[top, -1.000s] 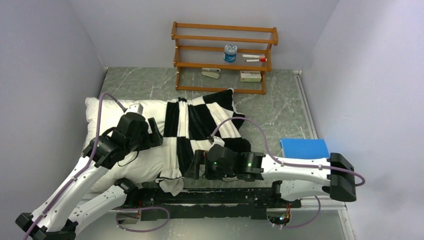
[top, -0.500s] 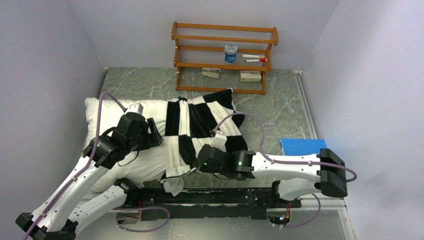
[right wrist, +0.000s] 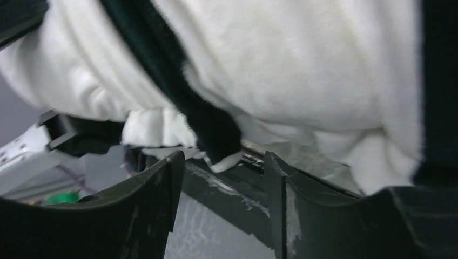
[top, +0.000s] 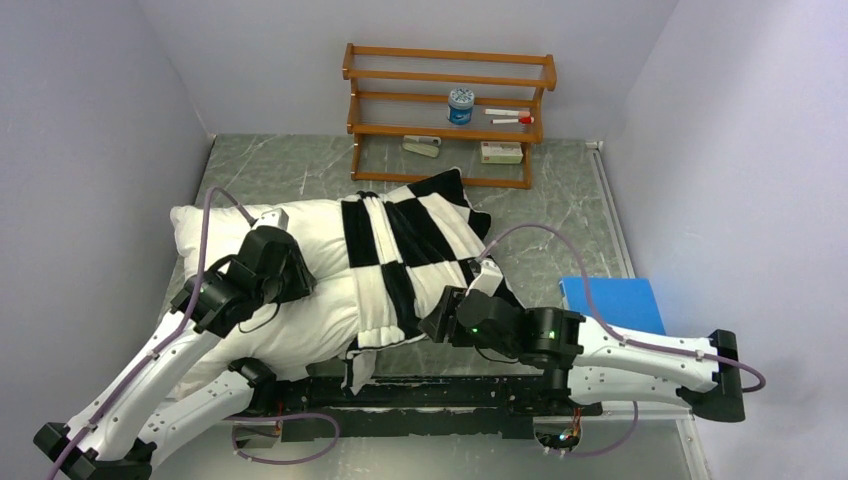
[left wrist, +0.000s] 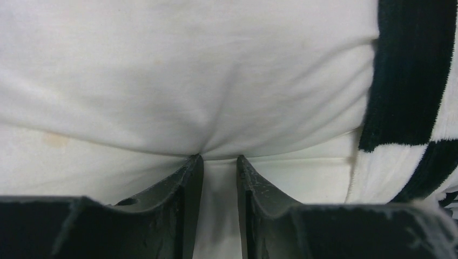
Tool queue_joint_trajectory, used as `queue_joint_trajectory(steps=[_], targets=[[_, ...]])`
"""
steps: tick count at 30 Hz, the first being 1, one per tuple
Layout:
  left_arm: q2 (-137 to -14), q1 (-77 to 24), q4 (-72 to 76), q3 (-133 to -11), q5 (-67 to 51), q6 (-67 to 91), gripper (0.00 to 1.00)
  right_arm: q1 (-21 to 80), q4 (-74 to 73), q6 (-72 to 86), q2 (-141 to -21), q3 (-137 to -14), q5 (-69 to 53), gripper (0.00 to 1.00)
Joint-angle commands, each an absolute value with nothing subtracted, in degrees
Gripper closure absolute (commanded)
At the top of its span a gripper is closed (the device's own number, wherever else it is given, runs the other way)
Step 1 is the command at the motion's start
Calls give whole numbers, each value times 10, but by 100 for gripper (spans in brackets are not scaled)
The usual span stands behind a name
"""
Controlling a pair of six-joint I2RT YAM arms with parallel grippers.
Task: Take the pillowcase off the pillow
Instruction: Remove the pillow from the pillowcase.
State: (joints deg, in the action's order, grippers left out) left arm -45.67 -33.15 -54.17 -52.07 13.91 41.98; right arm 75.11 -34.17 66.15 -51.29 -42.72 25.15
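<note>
The white pillow (top: 230, 225) lies across the left of the table. Its right part sits inside the black-and-white checkered pillowcase (top: 410, 240). My left gripper (top: 305, 280) presses down on the bare pillow beside the case's open hem. In the left wrist view that gripper (left wrist: 217, 159) is partly open against the pillow (left wrist: 189, 81), and the pillowcase (left wrist: 410, 70) edge shows at the right. My right gripper (top: 437, 318) sits at the case's near right corner. In the right wrist view it (right wrist: 221, 156) is open and holds nothing, with the pillowcase (right wrist: 302, 70) hem hanging just past its fingertips.
A wooden rack (top: 450, 80) with small items stands against the back wall. A blue flat pad (top: 612, 300) lies at the right, close to the right arm. The black base rail (top: 450, 395) runs along the near edge. Walls close in on both sides.
The right gripper closed on the case's near hem, drew it rightward, then opened and let go. The case has slid right, baring more pillow. The left gripper has partly closed against the pillow.
</note>
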Motion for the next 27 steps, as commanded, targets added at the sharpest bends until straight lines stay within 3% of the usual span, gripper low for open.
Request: queue_joint_trajectory(steps=[1, 5, 11, 16, 23, 27], targets=[[-457, -329, -566, -496, 108, 398, 64, 748, -148, 633, -516, -379, 117, 37], [-450, -329, -567, -501, 100, 395, 58, 765, -40, 656, -631, -391, 56, 27], [-450, -329, -566, -497, 75, 389, 45, 775, -18, 734, -753, -429, 150, 17], [-453, -328, -566, -483, 62, 385, 21, 775, -27, 724, -747, -437, 243, 17], [-436, -329, -538, -474, 48, 392, 12, 780, 112, 595, -719, -410, 102, 17], [-446, -329, -533, -471, 39, 397, 12, 790, 47, 641, -759, -426, 162, 13]])
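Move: The near corner of the pillowcase's open hem, which the right hand makes for, lies some 12 cm to its left, 4 cm back and about 5 cm lower. The hem's loose flap hangs 4 cm farther back than that corner, and the bare part of the pillow centres roughly 31 cm left and 8 cm ahead of the right hand. The left hand is just over that bare part, whose middle lies 8 cm to its left, level ahead, 4 cm lower; the hem corner is 10 cm right and 11 cm back. The left fingertips keep at the bare pillow's surface, spreading from about a third open to wide while that hand slips some 2 cm right. The half-open right hand swings about 13 cm left towards the hem corner, opening wide on the way, dipping about 5 cm and climbing back as it turns and rolls some 15 degrees, counter-clockwise and left side up; its touch on the cloth can't be made out. ##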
